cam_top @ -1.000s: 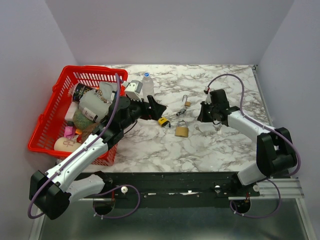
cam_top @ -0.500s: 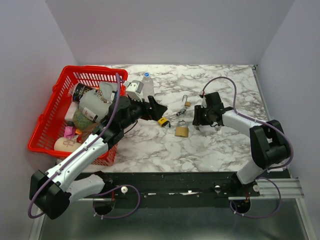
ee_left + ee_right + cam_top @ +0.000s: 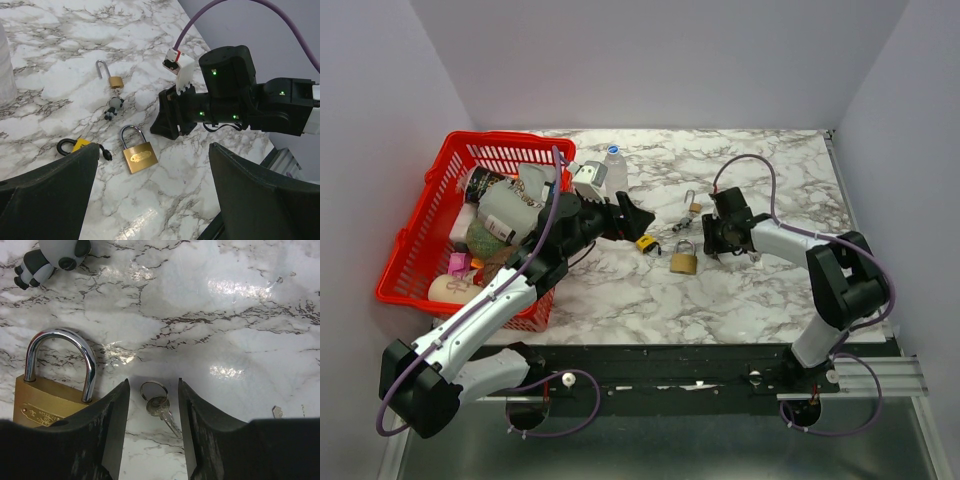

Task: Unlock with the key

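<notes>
In the right wrist view a small silver key (image 3: 161,407) on a ring lies flat on the marble. It sits between the fingers of my right gripper (image 3: 153,386), which is open and touches neither side of it. A brass padlock (image 3: 46,401) with its shackle shut lies just left of those fingers; it also shows in the other views (image 3: 683,262) (image 3: 139,156). From above, the right gripper (image 3: 708,240) is low over the table right of the padlock. My left gripper (image 3: 630,215) hovers wide open to the left (image 3: 152,200), with nothing in it.
A small brass padlock (image 3: 694,206) with an open shackle and a panda charm (image 3: 114,106) lie behind the brass padlock. A yellow lock (image 3: 646,243) lies to its left. A red basket (image 3: 420,235) full of items fills the left side; a clear bottle (image 3: 615,168) stands beside it.
My right gripper has moved left toward the brass padlock and gone from shut to open, its fingers now either side of the key. The left arm has stayed still.
</notes>
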Available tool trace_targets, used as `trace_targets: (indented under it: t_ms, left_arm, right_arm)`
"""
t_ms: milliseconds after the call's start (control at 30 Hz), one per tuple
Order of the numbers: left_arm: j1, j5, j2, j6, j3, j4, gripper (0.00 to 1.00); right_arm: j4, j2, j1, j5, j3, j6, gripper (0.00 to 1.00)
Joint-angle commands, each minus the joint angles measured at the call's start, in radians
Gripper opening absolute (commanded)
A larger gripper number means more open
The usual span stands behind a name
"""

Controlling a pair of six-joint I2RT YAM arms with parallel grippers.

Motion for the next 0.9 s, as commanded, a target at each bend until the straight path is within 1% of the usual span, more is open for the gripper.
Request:
trace_targets:
  t_ms: [0,67,167,267,400,467,500,567,700,867]
  left_arm:
    - [0.001,0.019,0.000,0.007,-0.010,0.021,0.99]
    - [0.001,0.017,0.000,0.007,-0.009,0.019,0.99]
    - [0.002,0.017,-0.001,0.005,-0.010,0.019,0.99]
    - [0.002,0.017,0.000,0.004,-0.009,0.019,0.99]
    - [0.001,0.017,0.000,0.004,-0.010,0.019,0.99]
    - [0.001,0.017,0.002,0.004,-0.009,0.019,0.99]
    - [0.001,0.017,0.003,0.004,-0.009,0.019,0.99]
    - [0.002,0.017,0.005,0.004,-0.009,0.019,0.99]
    - [0.002,0.017,0.003,0.004,-0.010,0.019,0.99]
    - [0.001,0.019,0.005,0.004,-0.010,0.019,0.99]
  right_arm:
    - [-0.037,0.038,0.025,0.083,0.039,0.018,0.49]
    - [-0.049,0.052,0.031,0.098,0.044,0.027,0.48]
    - [-0.060,0.053,0.037,0.117,0.036,0.043,0.42]
    - [-0.063,0.046,0.040,0.126,0.023,0.052,0.37]
    - [-0.063,0.035,0.048,0.127,0.007,0.059,0.26]
    - [-0.069,0.032,0.046,0.130,0.006,0.067,0.24]
    - [-0.072,0.029,0.048,0.132,0.006,0.070,0.22]
    - [-0.080,0.023,0.046,0.137,0.006,0.076,0.19]
    - [-0.085,0.004,0.046,0.134,0.006,0.082,0.14]
    - [-0.099,-0.043,0.046,0.111,-0.008,0.090,0.16]
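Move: The key with its ring lies almost between the right fingertips, its middle about 1 cm back and 1 cm below the hand. The large brass padlock lies some 7 cm to the left and 1 cm back, the grey toy figure about 8 cm ahead and 7 cm left, and the other keys about 11 cm to the right, level with the hand. From the idle left hand the key is roughly 8 cm ahead, 16 cm right and 26 cm below. The right fingertips close onto the key on the table, catching it and shifting its ring leftward, and draw together from about half open until nearly shut. The hand itself hardly travels, staying low over the marble within about half a centimetre, and turns some 5 degrees, left side dipping slightly and clockwise; whether the pads truly pinch the key can't be seen. ##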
